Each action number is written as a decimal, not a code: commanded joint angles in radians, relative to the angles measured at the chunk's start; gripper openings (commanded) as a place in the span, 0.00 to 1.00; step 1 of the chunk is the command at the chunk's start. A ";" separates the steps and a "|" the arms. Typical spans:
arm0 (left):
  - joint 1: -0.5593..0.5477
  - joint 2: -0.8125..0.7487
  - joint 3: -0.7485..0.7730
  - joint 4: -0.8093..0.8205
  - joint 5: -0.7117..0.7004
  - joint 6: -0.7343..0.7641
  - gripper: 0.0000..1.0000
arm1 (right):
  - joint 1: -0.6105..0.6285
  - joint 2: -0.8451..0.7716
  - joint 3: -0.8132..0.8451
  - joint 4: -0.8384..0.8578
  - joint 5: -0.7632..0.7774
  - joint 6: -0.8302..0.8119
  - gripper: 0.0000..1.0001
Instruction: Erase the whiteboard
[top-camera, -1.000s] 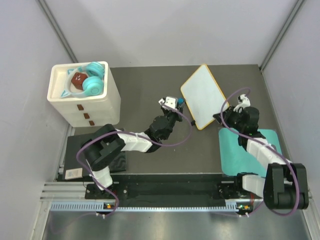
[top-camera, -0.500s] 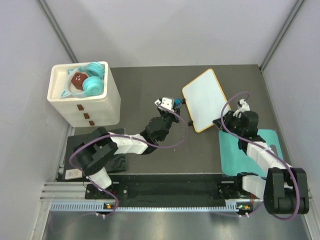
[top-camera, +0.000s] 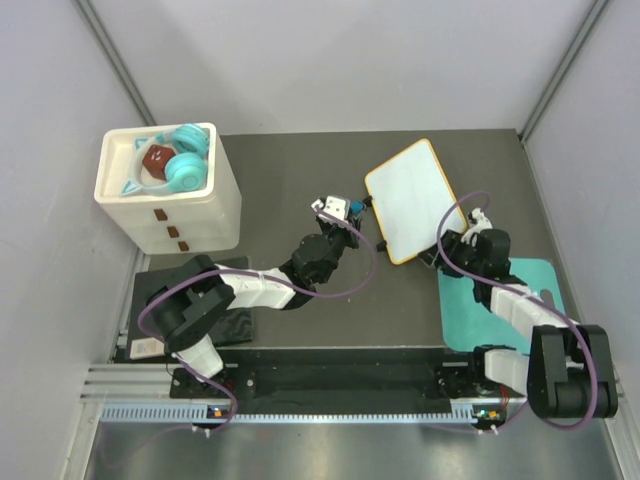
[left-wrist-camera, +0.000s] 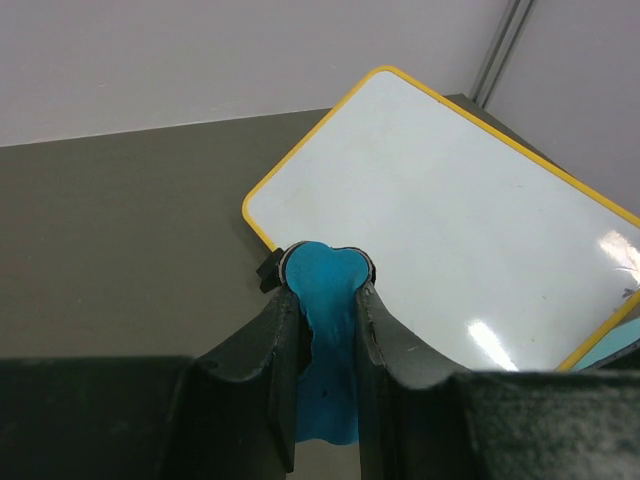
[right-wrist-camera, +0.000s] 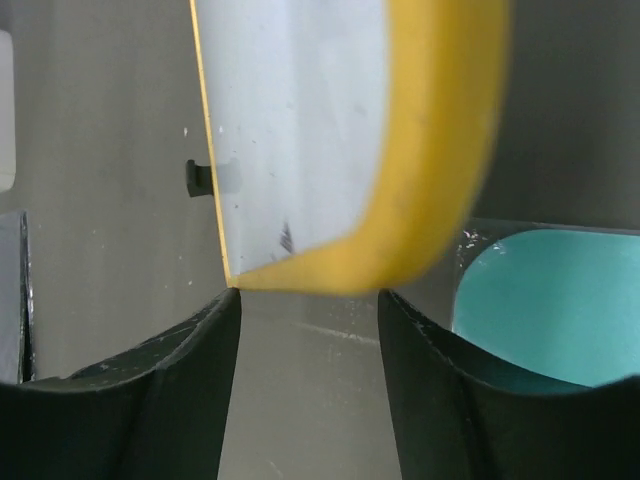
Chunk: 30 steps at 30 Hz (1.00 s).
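The whiteboard (top-camera: 411, 200), white with a thin orange-yellow frame, lies on the dark table at the back right. Its surface (left-wrist-camera: 450, 230) looks blank apart from a small dark smudge (right-wrist-camera: 286, 238) near one corner. A black clip (right-wrist-camera: 197, 178) sticks out from its edge. My left gripper (top-camera: 340, 209) is shut on a blue eraser (left-wrist-camera: 325, 300), just off the board's left corner. My right gripper (top-camera: 446, 241) is open at the board's near right edge. The framed corner (right-wrist-camera: 430, 180) hangs just beyond its fingertips (right-wrist-camera: 225, 320), touching neither.
A teal mat (top-camera: 495, 300) lies under my right arm. A white drawer box (top-camera: 168, 185) holding teal headphones stands at the back left, with a black pad (top-camera: 190, 310) in front of it. Grey walls close in the table on three sides.
My right gripper has opened and the whiteboard has settled flatter on the table. The right arm has drawn back slightly. The left gripper has shifted a little left, still holding the eraser.
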<state>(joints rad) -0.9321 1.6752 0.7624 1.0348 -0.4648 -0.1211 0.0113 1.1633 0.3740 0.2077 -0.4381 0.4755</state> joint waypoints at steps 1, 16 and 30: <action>0.001 -0.029 -0.006 0.010 -0.011 -0.002 0.00 | 0.007 -0.082 -0.018 -0.027 0.055 -0.029 0.62; 0.012 -0.035 0.247 -0.866 -0.110 -0.301 0.00 | 0.007 -0.373 -0.033 -0.205 0.050 -0.015 0.83; 0.191 0.003 0.213 -0.909 0.284 -0.416 0.99 | 0.009 -0.476 -0.056 -0.295 0.130 -0.021 0.99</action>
<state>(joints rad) -0.7414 1.7050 0.9913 0.1032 -0.2752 -0.5179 0.0113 0.7155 0.3317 -0.0990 -0.3439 0.4599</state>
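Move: The left hand already holds the blue eraser. The bare spot of table where it goes lies some 17 cm below that hand, about 3 cm back and 7 cm left. From the same hand, the whiteboard's middle is about 9 cm ahead, 14 cm right and 14 cm lower. The right hand, already half open at the near edge, has the board's middle some 13 cm ahead, 4 cm left and 1 cm lower; the teal mat's middle is about 10 cm back, 16 cm right and 4 cm below. The left fingers keep their hold on the eraser while the hand sinks about 12 cm, tipping its fingers some 40 degrees downward and swinging left, away from the board, late on; near the end they open wide and let go over bare table. The right hand opens fully as it draws back and rises, about 4 cm each, away from the board's near edge. ##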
